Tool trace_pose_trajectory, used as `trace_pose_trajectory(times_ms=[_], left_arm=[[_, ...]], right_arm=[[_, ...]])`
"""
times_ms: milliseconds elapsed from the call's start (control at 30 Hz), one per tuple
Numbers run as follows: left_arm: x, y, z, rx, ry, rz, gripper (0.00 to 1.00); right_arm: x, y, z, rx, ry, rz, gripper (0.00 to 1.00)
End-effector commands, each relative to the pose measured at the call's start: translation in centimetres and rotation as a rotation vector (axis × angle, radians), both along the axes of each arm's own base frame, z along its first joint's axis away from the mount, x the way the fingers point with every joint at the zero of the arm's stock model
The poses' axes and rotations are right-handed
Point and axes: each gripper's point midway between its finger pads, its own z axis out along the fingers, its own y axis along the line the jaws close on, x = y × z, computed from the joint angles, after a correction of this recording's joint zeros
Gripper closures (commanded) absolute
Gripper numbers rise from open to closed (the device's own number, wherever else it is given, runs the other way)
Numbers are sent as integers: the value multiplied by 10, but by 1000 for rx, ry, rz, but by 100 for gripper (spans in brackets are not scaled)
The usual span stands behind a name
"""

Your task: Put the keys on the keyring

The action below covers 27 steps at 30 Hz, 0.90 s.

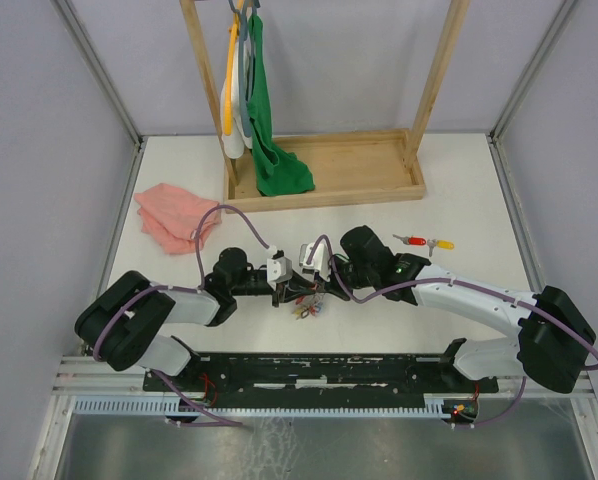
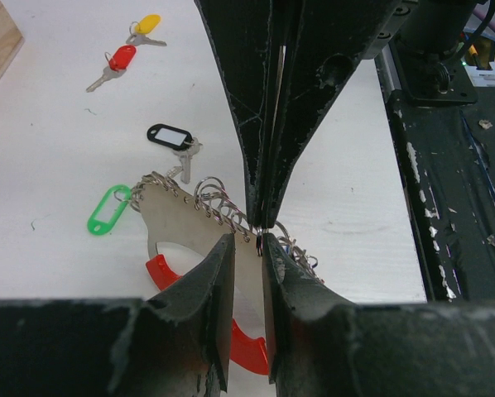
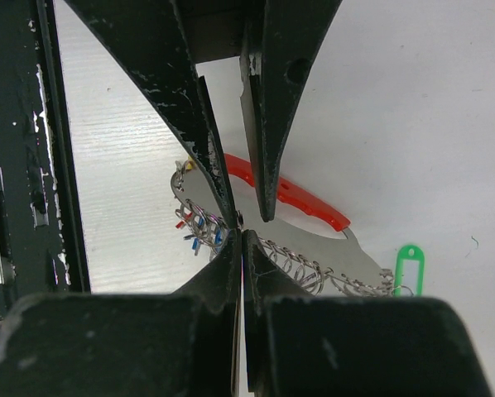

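The keyring (image 2: 177, 219), a grey plate with a red grip and a row of small rings, is held up off the table between the grippers (image 1: 306, 308). My right gripper (image 3: 242, 233) is shut on its ringed edge. My left gripper (image 2: 245, 240) faces it with jaws a narrow gap apart, and the grey plate shows through that gap. A green-tagged key (image 2: 108, 211) sits at the keyring's corner, and a black-tagged key (image 2: 169, 136) lies just beyond. The red-tagged key (image 2: 120, 59) and yellow-tagged key (image 2: 147, 24) lie apart on the table, right of the grippers in the top view.
A pink cloth (image 1: 174, 215) lies at the left. A wooden rack base (image 1: 329, 190) with a green cloth (image 1: 269, 150) and hangers stands at the back. The black arm rail (image 1: 319, 370) runs along the near edge.
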Motion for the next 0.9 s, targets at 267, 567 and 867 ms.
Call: trace_pose_trajectory(times_ms=[267, 567, 867], left_arm=[[0, -10, 6, -26, 3, -67, 83], [6, -5, 20, -100, -61, 10, 97], [24, 17, 41, -180, -201, 214, 97]], right_arm=[[7, 20, 38, 111, -79, 34, 99], [13, 23, 49, 145, -63, -28, 73], [36, 7, 98, 321, -173, -250, 48]])
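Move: The keyring's coiled edge is in the right fingertips, practically at their hand point. From the left hand that pinched spot is about 1 cm to the right, at its own depth and height, already between its parted tips. The bunch of coloured tags hangs about 3 cm back and 2 cm to the left of the left hand, some 4 cm below it. On the table about 9 cm below, the green tag lies some 8 cm ahead and 5 cm to the right, and the black tag 6 cm ahead and 12 cm to the right. The left hand sinks barely 1 cm beside the still, shut right fingertips and closes from about a quarter open to shut, pinching the keyring's coiled edge. Only then does the right hand open to about half, let go, and draw off upward by about 4 cm and 1 to 2 cm forward with its fingers tilting up some 5 to 10 degrees, while the left keeps its pinch and eases about 1 cm to its left, turning slightly counter-clockwise. ##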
